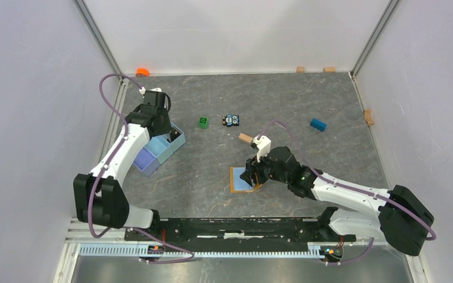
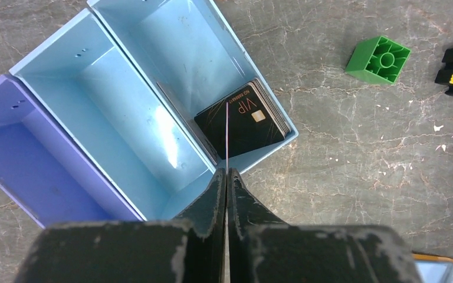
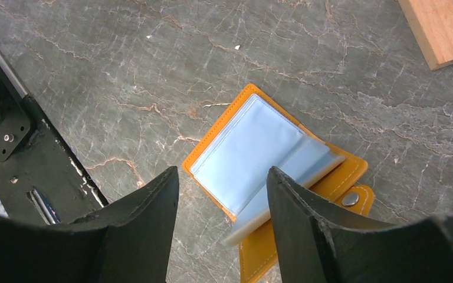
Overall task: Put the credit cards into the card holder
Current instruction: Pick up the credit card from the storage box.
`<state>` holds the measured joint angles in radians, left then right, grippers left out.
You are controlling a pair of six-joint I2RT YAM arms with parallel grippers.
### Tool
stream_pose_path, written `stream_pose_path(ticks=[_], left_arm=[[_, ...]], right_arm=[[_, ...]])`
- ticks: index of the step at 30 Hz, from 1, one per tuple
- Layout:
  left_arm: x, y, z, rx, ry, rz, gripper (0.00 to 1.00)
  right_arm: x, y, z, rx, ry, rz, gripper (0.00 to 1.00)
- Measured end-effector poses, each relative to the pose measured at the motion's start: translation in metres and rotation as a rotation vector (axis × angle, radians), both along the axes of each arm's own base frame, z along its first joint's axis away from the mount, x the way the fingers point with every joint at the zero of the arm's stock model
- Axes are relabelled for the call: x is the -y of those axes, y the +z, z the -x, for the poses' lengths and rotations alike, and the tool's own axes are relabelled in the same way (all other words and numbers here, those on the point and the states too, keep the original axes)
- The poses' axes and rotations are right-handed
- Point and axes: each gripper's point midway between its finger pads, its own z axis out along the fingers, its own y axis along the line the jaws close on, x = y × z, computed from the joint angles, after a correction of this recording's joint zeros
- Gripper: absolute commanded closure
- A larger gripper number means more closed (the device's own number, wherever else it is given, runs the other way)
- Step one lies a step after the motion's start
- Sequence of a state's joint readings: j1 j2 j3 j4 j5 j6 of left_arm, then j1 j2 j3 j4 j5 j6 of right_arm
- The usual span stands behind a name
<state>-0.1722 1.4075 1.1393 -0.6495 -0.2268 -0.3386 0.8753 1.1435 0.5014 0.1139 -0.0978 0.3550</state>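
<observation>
Black credit cards [image 2: 242, 121] are stacked in a corner of the light blue tray [image 2: 124, 112]. My left gripper [image 2: 227, 172] hangs over that tray [image 1: 174, 141] and is shut on one thin card [image 2: 227, 135], seen edge-on as a pale line rising from the fingertips. The orange card holder [image 3: 339, 177] lies open on the table, its pale clear pockets [image 3: 242, 153] facing up. My right gripper [image 3: 223, 174] is open just above it, one finger [image 3: 307, 218] over the loose pocket leaves. From above, the right gripper [image 1: 253, 177] covers part of the holder [image 1: 239, 178].
A purple tray [image 2: 23, 153] adjoins the blue one. A green block [image 1: 203, 122], a small toy car [image 1: 230, 120], a wooden block [image 1: 245, 138] and a blue block [image 1: 318, 124] lie mid-table. Small wooden pieces sit along the back and right walls.
</observation>
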Motion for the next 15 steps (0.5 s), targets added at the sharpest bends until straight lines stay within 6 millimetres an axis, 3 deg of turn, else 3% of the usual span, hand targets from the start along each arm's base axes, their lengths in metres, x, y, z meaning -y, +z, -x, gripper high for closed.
stream_pose_path(ticks=[5, 8, 12, 15], left_arm=[[0.0, 0.015, 0.009, 0.06, -0.024, 0.008, 0.98], [0.007, 0.037, 0.013, 0.156, -0.067, 0.048, 0.98], [0.032, 0.066, 0.015, 0.275, -0.171, 0.128, 0.98], [0.061, 0.072, 0.017, 0.294, -0.27, 0.18, 0.98]], right_arm=[[0.002, 0.001, 0.001, 0.0, -0.001, 0.002, 0.37], [0.004, -0.001, 0.001, -0.003, -0.008, 0.014, 0.38], [0.011, -0.008, -0.001, -0.009, -0.034, 0.053, 0.4], [0.02, -0.019, -0.004, -0.016, -0.071, 0.113, 0.41]])
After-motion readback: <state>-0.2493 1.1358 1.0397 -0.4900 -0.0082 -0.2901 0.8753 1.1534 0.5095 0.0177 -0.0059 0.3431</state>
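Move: The left hand already holds a card over the storage box; the card holder lies about 29 cm to its right, 18 cm back and 12 cm lower. The remaining cards are about 2 cm ahead, 2 cm right and 7 cm below; the green block is some 14 cm right and 3 cm ahead, the wooden block 30 cm right and 3 cm back. The card holder is almost directly under the right hand, some 7 cm down. Left hand lifts the pinched card about 7 cm, then swings right towards the card holder; right hand dips. ##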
